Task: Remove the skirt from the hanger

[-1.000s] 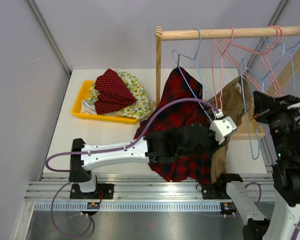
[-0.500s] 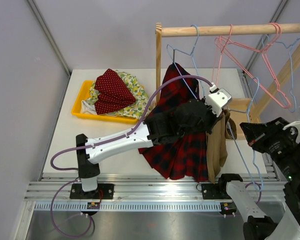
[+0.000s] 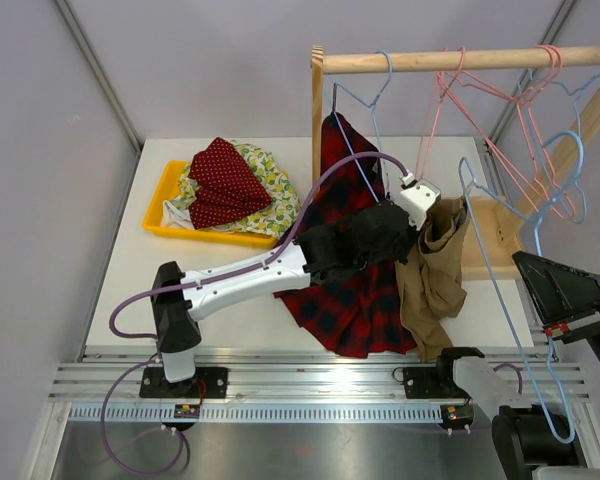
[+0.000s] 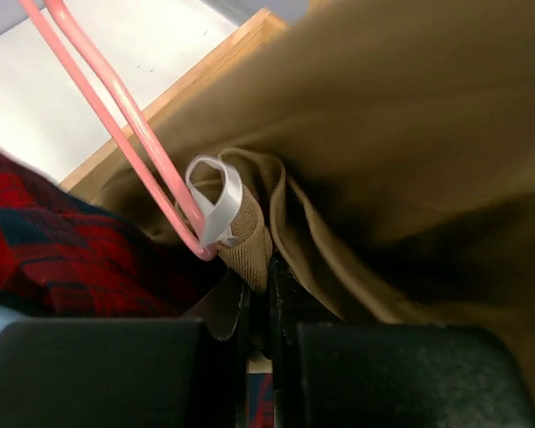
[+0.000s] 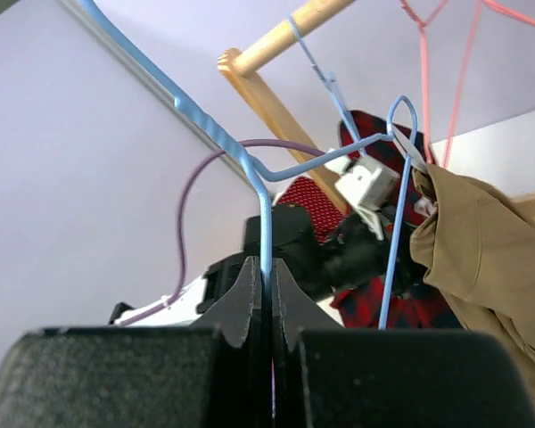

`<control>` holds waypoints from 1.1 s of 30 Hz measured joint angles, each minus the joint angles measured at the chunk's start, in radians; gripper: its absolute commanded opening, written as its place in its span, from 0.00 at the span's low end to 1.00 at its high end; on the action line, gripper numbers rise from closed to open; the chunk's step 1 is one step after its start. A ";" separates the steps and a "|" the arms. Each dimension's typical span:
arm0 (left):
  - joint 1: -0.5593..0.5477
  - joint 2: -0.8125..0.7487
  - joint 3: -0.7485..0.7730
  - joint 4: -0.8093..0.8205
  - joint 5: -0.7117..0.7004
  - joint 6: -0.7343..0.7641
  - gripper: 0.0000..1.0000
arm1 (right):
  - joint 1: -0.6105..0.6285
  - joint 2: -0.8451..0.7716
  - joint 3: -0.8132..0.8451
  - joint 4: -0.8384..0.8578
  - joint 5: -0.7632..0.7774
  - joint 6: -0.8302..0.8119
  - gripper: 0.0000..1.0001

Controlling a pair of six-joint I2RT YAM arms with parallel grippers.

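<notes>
The red and dark plaid skirt (image 3: pixel 355 290) hangs from a pale-blue hanger (image 3: pixel 365 95) hooked on the rail beside the left post. It drapes under my left arm and shows at the left edge of the left wrist view (image 4: pixel 62 250). My left gripper (image 3: pixel 430 205) (image 4: pixel 260 285) is shut on the top edge of a tan garment (image 3: pixel 435 270) (image 4: pixel 410 134). That garment's white loop (image 4: pixel 216 196) sits round a pink hanger wire (image 4: pixel 116 89). My right gripper (image 3: pixel 525 262) (image 5: pixel 266 267) is shut on the wire of another pale-blue hanger (image 3: pixel 500 290) (image 5: pixel 223 147).
A yellow tray (image 3: pixel 160 205) at the back left holds a red dotted garment (image 3: pixel 225 180) and a lemon-print one. The wooden rail (image 3: pixel 460 62) carries several pink and blue hangers (image 3: pixel 520 95). Its wooden foot (image 3: pixel 495 235) lies at the right.
My left gripper has moved back and left with the tan garment. My right gripper has drawn toward the near right edge, taking the pale-blue hanger with it. The hangers on the rail have swung.
</notes>
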 measured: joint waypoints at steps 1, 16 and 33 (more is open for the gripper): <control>0.002 0.000 -0.009 0.000 -0.008 0.000 0.00 | 0.000 0.011 0.025 0.001 -0.015 0.006 0.00; 0.002 -0.336 -0.069 -0.209 -0.078 -0.023 0.00 | 0.008 -0.148 -0.446 0.366 -0.649 0.159 0.00; 0.000 -0.834 -0.220 -0.063 -0.350 0.138 0.00 | 0.106 -0.312 -0.711 0.821 -0.894 0.362 0.00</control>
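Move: The left gripper already pinches the brown skirt. The yellow tray for it lies about 41 cm to the left, 16 cm farther out and 28 cm below; the plaid skirt's middle is some 12 cm left, level fore and aft, and 14 cm below. Pink hanger tips hang about 7 cm ahead, 2 cm left and 8 cm above. From the right gripper, which holds the blue hanger, the brown skirt's middle is roughly 14 cm ahead, 5 cm left and 37 cm down. Keep the left fingers shut on the brown skirt's waist and sweep it left by nearly 30 cm while lifting it a little over 20 cm, away from the pink hangers, tipping the fingers up and easing down and slightly forward at the end. Keep the right grip on the blue hanger, bring it left, then back, about 10 cm each way, and swing it some 60 degrees counter-clockwise so its far end follows the skirt. ##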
